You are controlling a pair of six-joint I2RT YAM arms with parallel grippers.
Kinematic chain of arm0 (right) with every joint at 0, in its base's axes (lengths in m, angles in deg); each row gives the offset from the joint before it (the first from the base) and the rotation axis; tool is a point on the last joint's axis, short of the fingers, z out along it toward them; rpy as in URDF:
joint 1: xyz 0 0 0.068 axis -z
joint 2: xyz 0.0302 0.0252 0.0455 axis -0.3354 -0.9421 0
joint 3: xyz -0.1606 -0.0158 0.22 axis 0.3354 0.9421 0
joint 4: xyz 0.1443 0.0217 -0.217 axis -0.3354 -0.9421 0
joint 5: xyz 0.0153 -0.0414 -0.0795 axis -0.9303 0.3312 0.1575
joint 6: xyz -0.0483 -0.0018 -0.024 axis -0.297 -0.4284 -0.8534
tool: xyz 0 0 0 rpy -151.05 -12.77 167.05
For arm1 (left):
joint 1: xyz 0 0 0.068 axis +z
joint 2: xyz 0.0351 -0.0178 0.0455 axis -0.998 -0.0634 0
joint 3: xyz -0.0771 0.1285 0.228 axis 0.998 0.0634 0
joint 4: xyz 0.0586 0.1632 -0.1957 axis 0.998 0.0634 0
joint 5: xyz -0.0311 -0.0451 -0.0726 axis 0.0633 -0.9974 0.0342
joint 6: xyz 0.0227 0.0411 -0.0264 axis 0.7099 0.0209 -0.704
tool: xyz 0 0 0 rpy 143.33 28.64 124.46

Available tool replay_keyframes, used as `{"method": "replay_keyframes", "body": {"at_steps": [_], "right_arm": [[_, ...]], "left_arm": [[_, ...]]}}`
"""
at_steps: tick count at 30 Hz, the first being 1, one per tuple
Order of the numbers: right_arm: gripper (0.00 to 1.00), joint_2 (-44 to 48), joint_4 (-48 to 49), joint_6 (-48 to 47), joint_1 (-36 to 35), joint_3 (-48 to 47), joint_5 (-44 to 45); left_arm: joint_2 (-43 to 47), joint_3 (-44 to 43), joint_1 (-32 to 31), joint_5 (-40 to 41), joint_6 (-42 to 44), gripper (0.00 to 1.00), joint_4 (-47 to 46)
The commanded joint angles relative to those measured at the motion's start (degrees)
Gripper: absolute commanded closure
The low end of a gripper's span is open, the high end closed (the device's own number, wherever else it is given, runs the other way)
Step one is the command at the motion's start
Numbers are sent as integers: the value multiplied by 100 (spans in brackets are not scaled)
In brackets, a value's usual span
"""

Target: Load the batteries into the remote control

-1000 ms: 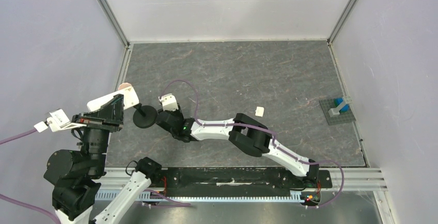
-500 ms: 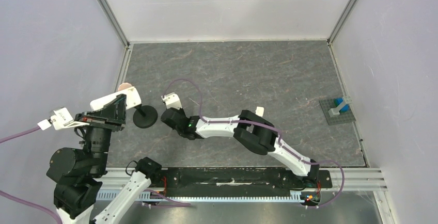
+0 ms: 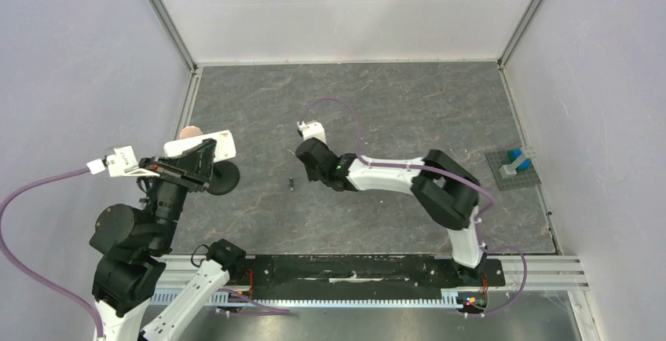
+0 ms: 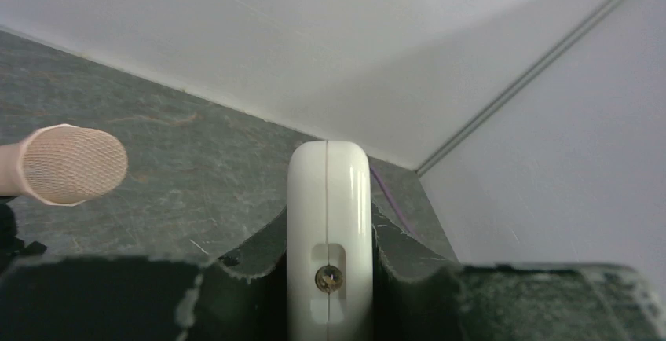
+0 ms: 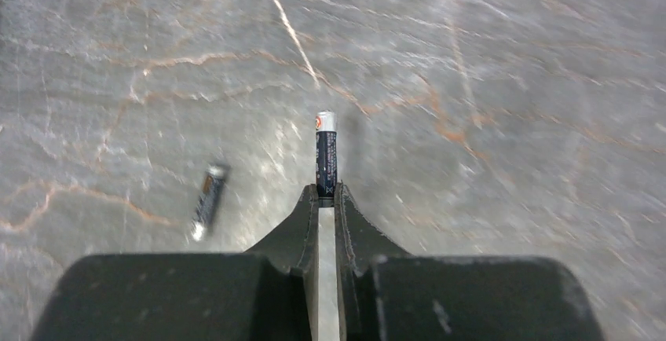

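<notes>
My left gripper (image 4: 328, 235) is shut on the white remote control (image 4: 328, 199), which I see edge-on with a screw in its end. From above, the remote (image 3: 200, 146) is held over the table's left side. My right gripper (image 5: 326, 192) is shut on one of the batteries (image 5: 326, 152), a dark cell that sticks out past the fingertips over the table. A second battery (image 5: 208, 199) lies loose on the table to its left. In the top view this loose battery (image 3: 291, 183) lies just left of the right gripper (image 3: 302, 155).
A pink rounded pad (image 4: 71, 164) on a black round-footed stand (image 3: 226, 177) sits beside the left gripper. A grey plate with blue pieces (image 3: 514, 166) lies at the right edge. Walls close the table (image 3: 393, 105) on three sides.
My right arm has swung right and away from the left gripper, and its jaws have shut on a battery. The left gripper has shifted slightly right with the remote.
</notes>
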State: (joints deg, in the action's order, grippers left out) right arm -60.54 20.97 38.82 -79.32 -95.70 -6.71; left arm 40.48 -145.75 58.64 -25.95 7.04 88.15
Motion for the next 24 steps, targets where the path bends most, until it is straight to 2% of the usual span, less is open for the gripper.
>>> {"method": "replay_keyframes", "body": {"at_steps": [1, 7, 11, 14, 17, 18, 21, 24], "right_arm": [[100, 1007, -236, 39, 119, 926, 58], [99, 2060, -593, 96, 309, 2444, 370], [98, 2272, -823, -30, 369, 2838, 504], [96, 2345, -891, -60, 468, 2926, 211], [79, 2280, -890, -158, 526, 2932, 6], [69, 2248, -890, -199, 559, 2916, -104], [54, 2137, -915, -396, 680, 2779, -326], [50, 1943, -991, -554, 856, 2568, -383]], "left_arm": [[-294, 107, 5, -870, 79, 98, -359], [-413, 594, 5, -1743, -286, 98, -687], [-447, 1085, 3, -2160, -712, 98, -1256], [-542, 1320, 4, -2238, -1034, 98, -1572], [-565, 1494, 4, -2289, -1129, 98, -1934], [-561, 1540, 5, -2234, -1143, 98, -2017], [-562, 1634, 4, -2048, -1165, 98, -2151], [-597, 1716, 4, -2002, -1234, 98, -2266]]}}
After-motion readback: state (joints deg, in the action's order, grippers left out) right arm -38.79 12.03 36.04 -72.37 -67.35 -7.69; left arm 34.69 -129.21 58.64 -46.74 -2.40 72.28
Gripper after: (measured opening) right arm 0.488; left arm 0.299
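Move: The right hand already holds a battery just above the table. The bare spot where it goes lies roughly 17 cm right, 5 cm back and 4 cm down; the white cover is 27 cm right and 2 cm ahead, the other battery 6 cm left and 3 cm back. From the remote-holding left hand, that spot is some 27 cm right, 10 cm ahead and 40 cm below. Right hand swings its battery about 17 cm right and down, then opens, while the left carries the remote rightward. ##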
